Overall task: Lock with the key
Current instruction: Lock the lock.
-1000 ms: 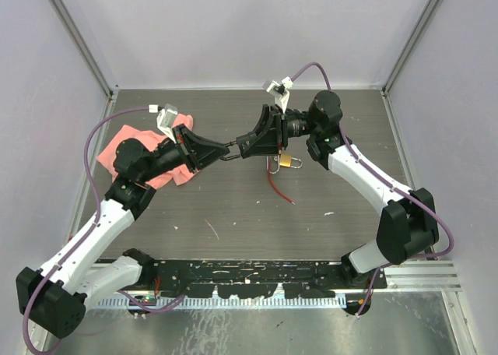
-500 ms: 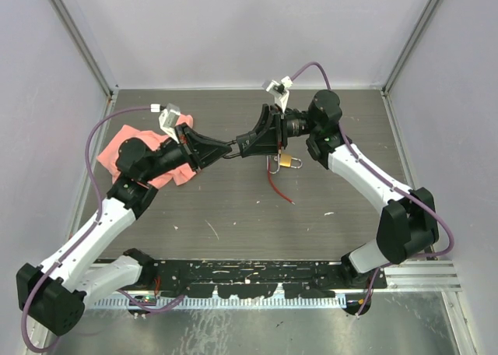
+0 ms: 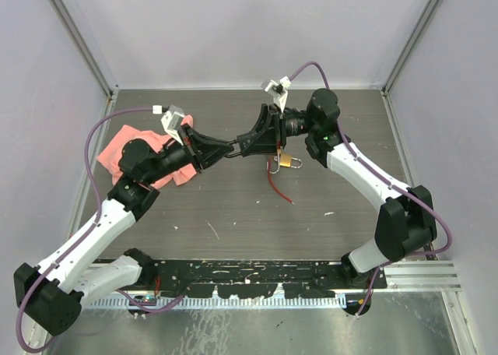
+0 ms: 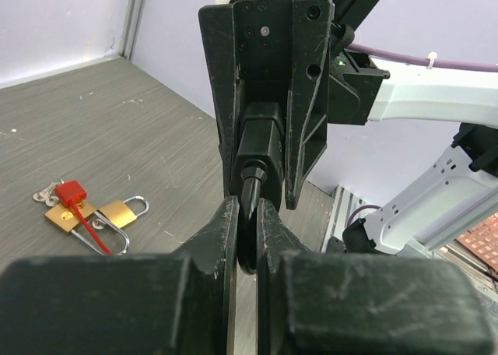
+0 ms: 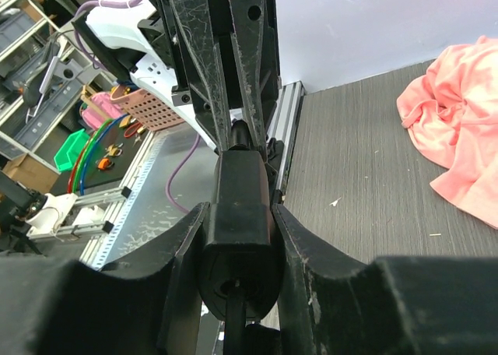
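Observation:
Above the middle of the table my two grippers meet tip to tip. The right gripper (image 3: 250, 143) (image 5: 237, 242) is shut on a black lock body (image 5: 237, 203) (image 4: 257, 137), its fingers pressing both sides. My left gripper (image 3: 226, 149) (image 4: 247, 226) is shut on the thin black shackle of the lock (image 4: 247, 250), held edge-on between its fingers. The shackle's legs run into the end of the lock. In the top view the lock (image 3: 239, 146) is a small dark piece between the two sets of fingers.
Two brass padlocks (image 3: 286, 161) (image 4: 117, 212) with a red tag (image 4: 70, 191) and a red cord (image 3: 278, 185) lie on the table under the right gripper. A pink cloth (image 3: 140, 149) (image 5: 459, 129) lies at the left, partly under the left arm.
The joined grippers have stayed almost in place, and the left wrist has shifted a little right. Both grips are the same.

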`<action>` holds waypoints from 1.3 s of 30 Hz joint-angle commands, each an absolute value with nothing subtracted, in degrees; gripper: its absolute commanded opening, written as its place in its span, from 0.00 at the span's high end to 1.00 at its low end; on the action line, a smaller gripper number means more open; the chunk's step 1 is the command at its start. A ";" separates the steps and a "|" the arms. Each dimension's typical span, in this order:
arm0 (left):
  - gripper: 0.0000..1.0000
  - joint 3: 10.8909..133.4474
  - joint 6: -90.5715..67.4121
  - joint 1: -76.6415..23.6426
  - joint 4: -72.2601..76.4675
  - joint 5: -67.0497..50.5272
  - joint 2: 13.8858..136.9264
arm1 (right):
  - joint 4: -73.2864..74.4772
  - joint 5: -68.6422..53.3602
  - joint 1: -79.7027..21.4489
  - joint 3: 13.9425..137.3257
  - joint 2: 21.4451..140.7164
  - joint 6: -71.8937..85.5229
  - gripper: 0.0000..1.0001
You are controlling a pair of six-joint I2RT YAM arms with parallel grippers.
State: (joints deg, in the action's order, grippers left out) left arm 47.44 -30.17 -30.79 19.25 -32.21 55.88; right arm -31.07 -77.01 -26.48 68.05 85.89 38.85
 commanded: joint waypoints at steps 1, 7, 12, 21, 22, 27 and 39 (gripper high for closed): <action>0.88 45.82 -31.79 -31.20 21.96 -31.31 55.56 | -36.08 -74.99 -27.30 69.79 83.91 39.23 0.99; 0.55 42.94 -33.13 -30.16 20.79 -27.83 51.62 | -36.52 -75.40 -26.16 68.05 83.23 38.76 0.99; 0.41 42.36 -31.64 -29.62 16.41 -23.88 47.50 | -27.52 -75.36 -25.32 69.18 82.93 31.68 0.99; 0.40 42.20 -25.07 -29.46 4.69 -19.60 40.66 | 23.01 -64.80 -25.04 80.62 83.57 -11.39 0.99; 0.41 42.00 -24.37 -29.45 3.33 -19.19 39.98 | 29.96 -61.42 -25.51 82.66 84.23 -17.68 0.99; 0.41 40.66 -21.62 -29.40 -3.54 -16.23 35.36 | 48.79 -39.13 -31.32 83.23 86.20 -33.85 0.99; 0.40 42.53 -13.61 -29.45 -22.65 -12.13 27.65 | 48.68 -16.34 -41.05 73.09 90.66 -34.32 0.99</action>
State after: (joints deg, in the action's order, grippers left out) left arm 40.21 -18.04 -29.82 -16.05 -14.11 28.82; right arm 51.59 -24.18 -38.85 73.63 91.26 -32.93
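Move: Between the two hands, high over the table, hangs the black lock: its body sits in the right fingers, its shackle is pinched by the left ones, about 3 cm to the left hand's right. From the right hand, bare table lies some 34 cm below and about 7 cm to the right; the red cord is roughly 12 cm ahead and 10 cm right, the brass padlocks about 20 cm ahead and 13 cm right, both down at table height. Opening wide, the left fingers let go of the shackle and that hand backs off from the lock, about 9 cm left, 7 cm down and a little back. The right hand keeps its grip on the body, waits, eases forward, then swoops some 23 cm down towards the table, coming back level and drifting right, its wrist rolling about 60 degrees so the left-pointing fingers swing downward. ##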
